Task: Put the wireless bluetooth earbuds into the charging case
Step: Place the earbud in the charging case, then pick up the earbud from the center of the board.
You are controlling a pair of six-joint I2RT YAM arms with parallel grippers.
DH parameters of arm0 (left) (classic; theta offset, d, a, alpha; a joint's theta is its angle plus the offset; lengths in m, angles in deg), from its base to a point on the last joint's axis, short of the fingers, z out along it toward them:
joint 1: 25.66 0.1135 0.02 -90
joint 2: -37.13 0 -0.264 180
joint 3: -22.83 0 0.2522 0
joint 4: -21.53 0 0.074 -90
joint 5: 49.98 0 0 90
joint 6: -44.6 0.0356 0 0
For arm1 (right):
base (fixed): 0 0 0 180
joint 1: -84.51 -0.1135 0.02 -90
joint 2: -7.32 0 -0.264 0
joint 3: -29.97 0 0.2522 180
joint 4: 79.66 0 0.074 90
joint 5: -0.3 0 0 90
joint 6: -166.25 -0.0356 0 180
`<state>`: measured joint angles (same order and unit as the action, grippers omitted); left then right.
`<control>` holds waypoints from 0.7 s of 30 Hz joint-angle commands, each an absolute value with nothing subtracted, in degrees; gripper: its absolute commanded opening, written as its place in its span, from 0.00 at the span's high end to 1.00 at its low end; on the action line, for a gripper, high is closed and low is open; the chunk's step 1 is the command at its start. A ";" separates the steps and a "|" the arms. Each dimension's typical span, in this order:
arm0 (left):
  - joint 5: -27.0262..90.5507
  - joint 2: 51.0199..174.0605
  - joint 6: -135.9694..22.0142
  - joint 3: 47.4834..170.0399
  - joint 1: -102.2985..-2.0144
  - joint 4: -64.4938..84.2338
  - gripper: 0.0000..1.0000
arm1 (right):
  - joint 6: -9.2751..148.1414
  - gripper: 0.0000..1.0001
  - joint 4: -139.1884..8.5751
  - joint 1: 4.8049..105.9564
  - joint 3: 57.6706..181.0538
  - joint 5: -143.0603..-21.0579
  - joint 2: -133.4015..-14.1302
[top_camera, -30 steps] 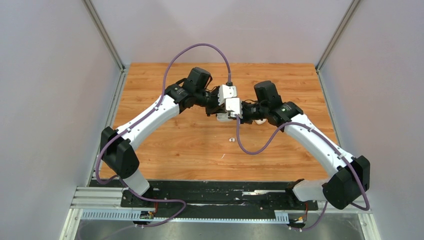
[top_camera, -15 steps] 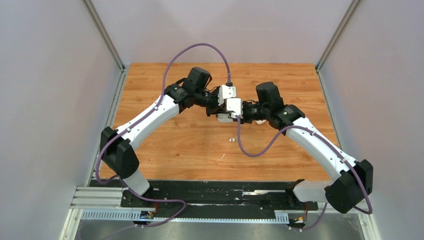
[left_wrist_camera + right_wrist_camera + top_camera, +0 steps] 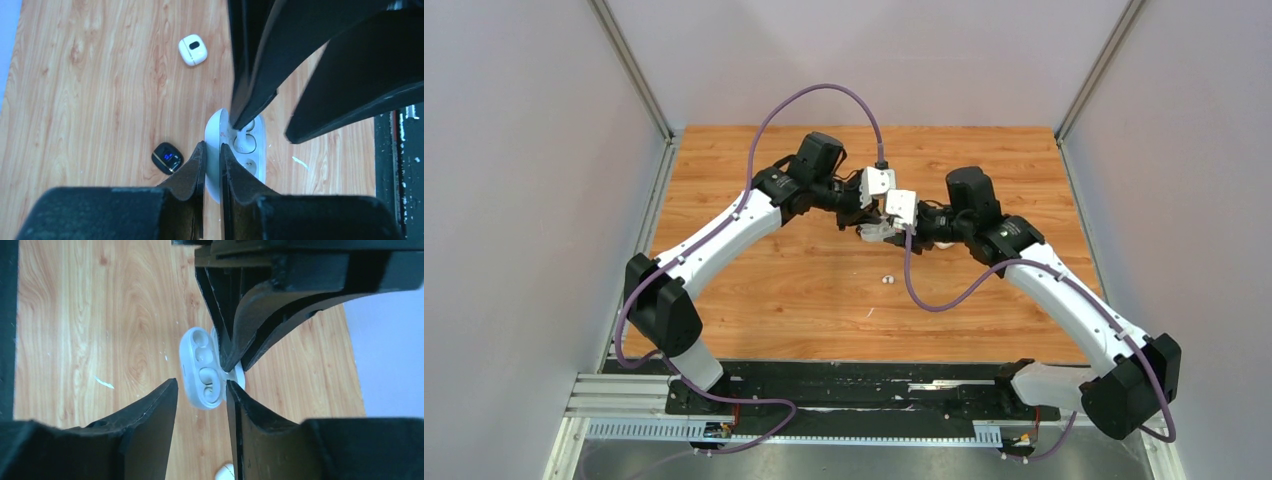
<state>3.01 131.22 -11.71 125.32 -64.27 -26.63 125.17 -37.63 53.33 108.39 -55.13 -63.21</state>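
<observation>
A white charging case [image 3: 216,131] is held open above the wooden table. It also shows in the right wrist view [image 3: 196,356] and in the top view [image 3: 874,235]. My left gripper [image 3: 213,146] is shut on its upright lid. A white earbud [image 3: 245,143] sits in one slot of the case, and the slot beside it is empty. My right gripper [image 3: 200,385] is open and straddles the case, with one fingertip [image 3: 239,122] down at the seated earbud. In the top view the left gripper [image 3: 862,220] and the right gripper [image 3: 888,230] meet over the case. Another white earbud [image 3: 887,279] lies loose on the table nearer the arm bases.
A closed white case [image 3: 193,50] and a black case [image 3: 167,157] with a lit blue display lie on the table below the open case. A small white object [image 3: 225,472] shows at the bottom edge of the right wrist view. Grey walls enclose the table.
The right arm has swung outward to the right and its wrist has tilted, so its gripper sits at a new angle over the case. The left arm and the case have stayed still.
</observation>
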 commanded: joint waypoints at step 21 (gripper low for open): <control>5.68 126.76 -7.13 124.29 -64.86 -25.40 1.00 | 87.80 0.39 -51.30 65.12 103.87 -43.34 -64.46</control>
<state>4.71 130.06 -8.78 124.75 -64.64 -26.10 92.80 -48.12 63.73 102.80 -45.08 -62.75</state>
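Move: The earbud in the open charging case is right at the right fingertips, about 1 cm ahead of that hand, 1 cm left and 1 cm below. The small white case lies on the table roughly 10 cm right of the right hand and 3 cm ahead; the black case is about 6 cm ahead and 9 cm left of it, both some 18 cm lower. From the left hand, pinching the charging case, the earbud sits about 2 cm back and 2 cm right, level. With no earbud in its grip, the right hand clears its fingertip from over the seated earbud, lifting about 3.5 cm and pulling some 3 cm to its right, away from the case. It then sinks about 4 cm and eases a little forward, rolling roughly 35 degrees about its pointing direction, top forward, while the fingers spread wider. The left hand keeps its pinch on the charging case, nearly still. ##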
